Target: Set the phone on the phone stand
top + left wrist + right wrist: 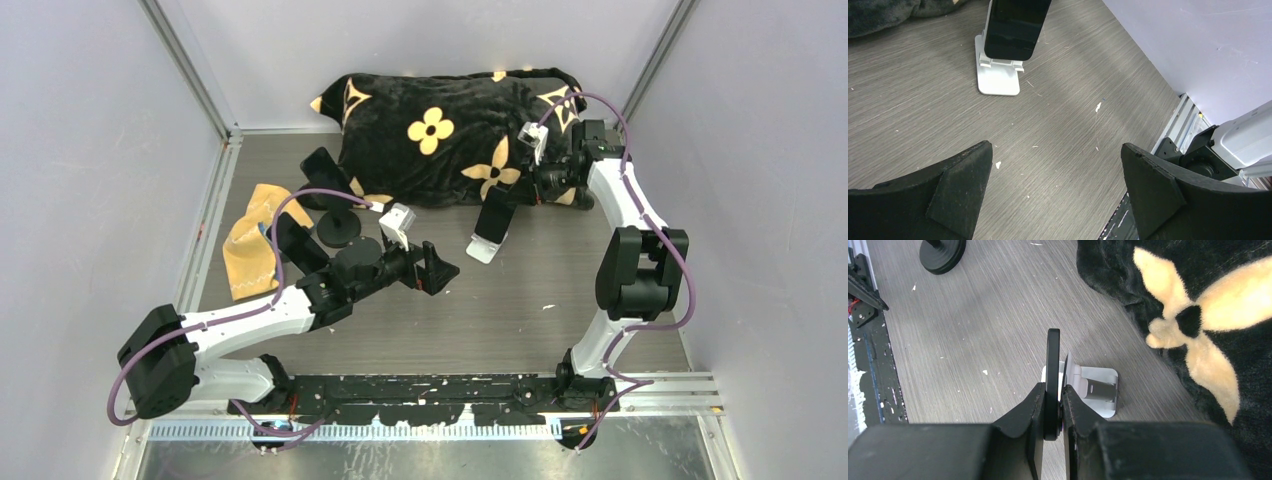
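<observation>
The black phone (497, 213) stands tilted over the white phone stand (484, 247) at the table's middle right. My right gripper (520, 195) is shut on its upper end. From the right wrist I see the phone (1053, 357) edge-on between my right gripper's (1054, 390) pads, with the stand (1098, 387) just behind it. In the left wrist view the phone (1015, 27) leans against the stand (998, 80), its lower edge at the front lip. My left gripper (1055, 147) is open and holds nothing, well above bare table left of the stand (440, 270).
A black blanket with yellow flowers (450, 130) lies along the back, close behind the stand. A black round-based holder (335, 215) and a yellow cloth (250, 240) sit at the left. Grey walls close in both sides.
</observation>
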{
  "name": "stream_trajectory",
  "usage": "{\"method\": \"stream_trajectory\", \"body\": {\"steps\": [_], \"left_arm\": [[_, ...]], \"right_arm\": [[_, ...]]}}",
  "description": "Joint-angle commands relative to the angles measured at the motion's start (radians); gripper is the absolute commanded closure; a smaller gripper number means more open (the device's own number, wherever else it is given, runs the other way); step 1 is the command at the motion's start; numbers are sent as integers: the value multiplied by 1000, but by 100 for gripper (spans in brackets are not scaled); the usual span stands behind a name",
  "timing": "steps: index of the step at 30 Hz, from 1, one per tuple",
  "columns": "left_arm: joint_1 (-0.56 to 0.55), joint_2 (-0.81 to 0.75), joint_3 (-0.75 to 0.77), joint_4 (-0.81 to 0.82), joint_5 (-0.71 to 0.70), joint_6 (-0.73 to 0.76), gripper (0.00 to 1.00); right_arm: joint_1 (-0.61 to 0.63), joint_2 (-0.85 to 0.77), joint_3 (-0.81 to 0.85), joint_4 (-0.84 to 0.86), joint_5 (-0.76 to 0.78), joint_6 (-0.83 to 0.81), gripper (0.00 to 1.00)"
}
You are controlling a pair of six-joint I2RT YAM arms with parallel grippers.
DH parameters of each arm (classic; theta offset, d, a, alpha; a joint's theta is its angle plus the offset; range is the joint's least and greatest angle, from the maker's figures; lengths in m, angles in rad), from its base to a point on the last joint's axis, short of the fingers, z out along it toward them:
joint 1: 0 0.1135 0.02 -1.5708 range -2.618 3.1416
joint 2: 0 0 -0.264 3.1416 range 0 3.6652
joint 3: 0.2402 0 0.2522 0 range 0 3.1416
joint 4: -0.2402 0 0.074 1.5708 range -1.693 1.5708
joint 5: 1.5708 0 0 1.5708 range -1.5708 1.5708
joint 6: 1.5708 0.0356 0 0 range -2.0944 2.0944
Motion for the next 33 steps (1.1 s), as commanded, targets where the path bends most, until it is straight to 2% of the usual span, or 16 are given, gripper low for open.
{"method": "stream_trajectory", "body": {"steps": [1, 11, 15, 20, 26, 30, 33], "left_arm": [[3, 5, 19, 59, 4, 2, 0], [3, 6, 18, 60, 4, 1, 0], [3, 2, 15, 59, 0, 2, 0], [3, 1, 19, 59, 5, 1, 0], [3, -24, 56, 14, 8, 10, 0], [4, -53, 164, -133, 20, 45, 0], [24, -61, 310, -318, 83, 73, 0]], "right_arm": [[6, -18, 21, 54, -41, 14, 98], [8, -8, -67, 155, 18, 72, 95], [10, -11, -87, 157, 38, 75, 88], [10, -31, -90, 124, 68, 79, 60], [5, -78, -57, 117, 115, 181, 35], [-11, -125, -1, 52, 159, 225, 20], [-35, -154, 102, -139, 188, 172, 13]]}}
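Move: At the right hand's fingertips is the phone's upper end, already gripped. The phone's middle lies about 3 cm back, 2 cm left and 6 cm below that hand. The white phone stand's middle is some 5 cm back, 3 cm left and 12 cm below; the black pillow's is about 14 cm ahead, 12 cm left and 9 cm lower. From the left hand, the phone is roughly 10 cm ahead, 12 cm right and 6 cm below. Lowering the held phone about 2 cm towards the stand's ledge, the right hand then opens wide and lets go of its upper end, dipping another centimetre. It then rises 2 cm and backs off about 1.5 cm to its right, wrist turning some 10 degrees clockwise. The open left hand lifts about 2.5 cm at the end. ##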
